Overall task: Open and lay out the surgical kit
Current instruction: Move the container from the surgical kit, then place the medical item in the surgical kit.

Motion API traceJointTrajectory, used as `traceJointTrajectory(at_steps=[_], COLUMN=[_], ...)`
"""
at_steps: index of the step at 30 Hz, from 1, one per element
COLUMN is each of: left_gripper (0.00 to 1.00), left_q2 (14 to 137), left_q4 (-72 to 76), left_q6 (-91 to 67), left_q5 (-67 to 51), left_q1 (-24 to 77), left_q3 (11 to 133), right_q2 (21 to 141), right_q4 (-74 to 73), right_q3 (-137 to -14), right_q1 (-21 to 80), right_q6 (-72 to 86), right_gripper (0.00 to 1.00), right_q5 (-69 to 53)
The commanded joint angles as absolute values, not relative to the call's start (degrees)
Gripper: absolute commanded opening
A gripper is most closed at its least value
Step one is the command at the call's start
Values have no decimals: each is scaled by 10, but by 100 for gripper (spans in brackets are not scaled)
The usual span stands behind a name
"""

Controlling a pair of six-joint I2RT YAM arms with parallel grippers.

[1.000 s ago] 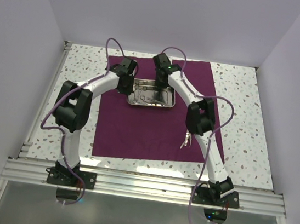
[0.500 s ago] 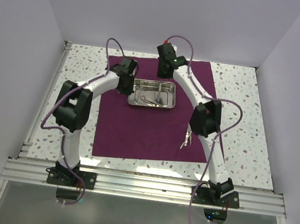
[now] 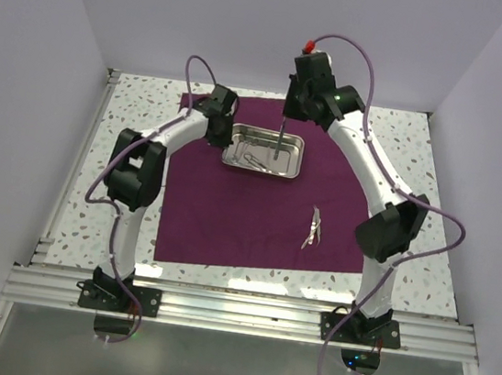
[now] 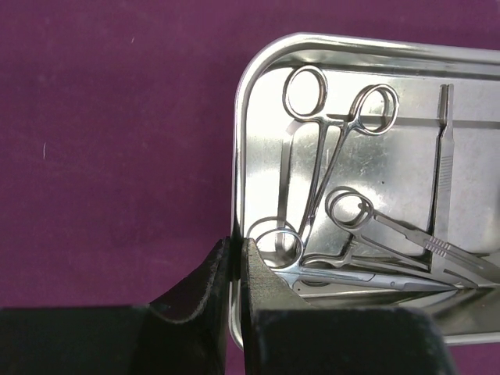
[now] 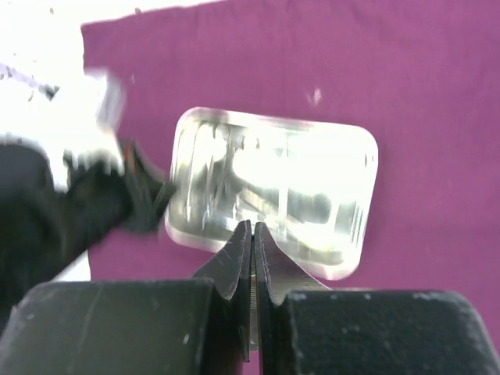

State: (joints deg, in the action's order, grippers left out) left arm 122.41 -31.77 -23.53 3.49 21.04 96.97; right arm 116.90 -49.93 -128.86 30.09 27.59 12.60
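The dark purple cloth (image 3: 229, 212) lies spread flat on the table. On its far half sits the shiny steel tray (image 3: 294, 156). My left gripper (image 3: 222, 131) is shut on the tray's left rim (image 4: 236, 156). Inside the tray lie ring-handled forceps (image 4: 328, 148) and scissors (image 4: 375, 226). My right gripper (image 3: 288, 114) hangs above the tray, shut on a thin silver instrument (image 3: 279, 143) that slants well clear of it. In the right wrist view the gripper (image 5: 252, 230) pinches a sliver of metal over the blurred tray (image 5: 344, 141). Another silver instrument (image 3: 312, 227) rests on the cloth's right side.
The speckled tabletop (image 3: 413, 218) shows around the cloth, boxed in by white walls on three sides. An aluminium rail (image 3: 235, 310) with both arm bases runs along the near edge. Purple cables loop above the arms.
My right gripper rose out of the tray and swung right, lifting a thin instrument. The left arm stretched slightly and the tray shifted a little back and right.
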Motion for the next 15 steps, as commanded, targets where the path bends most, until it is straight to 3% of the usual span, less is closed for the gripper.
traceJointTrajectory(at_steps=[1, 10, 15], left_gripper=[0, 0, 0], left_q2=[1287, 1358, 1355], left_q4=[-317, -352, -356], left_q6=[-257, -277, -280], left_q5=[31, 46, 48], left_q1=[200, 193, 193], left_q3=[1031, 1153, 1147], right_q2=[1101, 978, 980], right_q4=[-544, -483, -426], right_q3=[-1199, -872, -798], right_q1=[322, 368, 374], right_q6=[297, 342, 352], right_gripper=[0, 0, 0], right_q5=[109, 64, 54])
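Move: The right hand holds a slim steel instrument high up; the instruments already laid out on the cloth lie about 20 cm back, 12 cm to its right and 26 cm below, with the tray's middle some 3 cm ahead, 5 cm left and 25 cm below. The left hand grips the tray's left rim: the cloth's far edge is roughly 22 cm straight ahead and 5 cm below, the tray's middle about 12 cm right, 3 cm ahead and 3 cm lower. Back and down in one fast sweep, the right hand carries the instrument away from the tray towards the laid-out ones, about 18 cm each way, its wrist tipping the fingers down by some 30 degrees. Meanwhile the left hand, still pinching the rim, slides the tray forward and slightly right towards the cloth's far edge, staying level, then eases to a stop. ##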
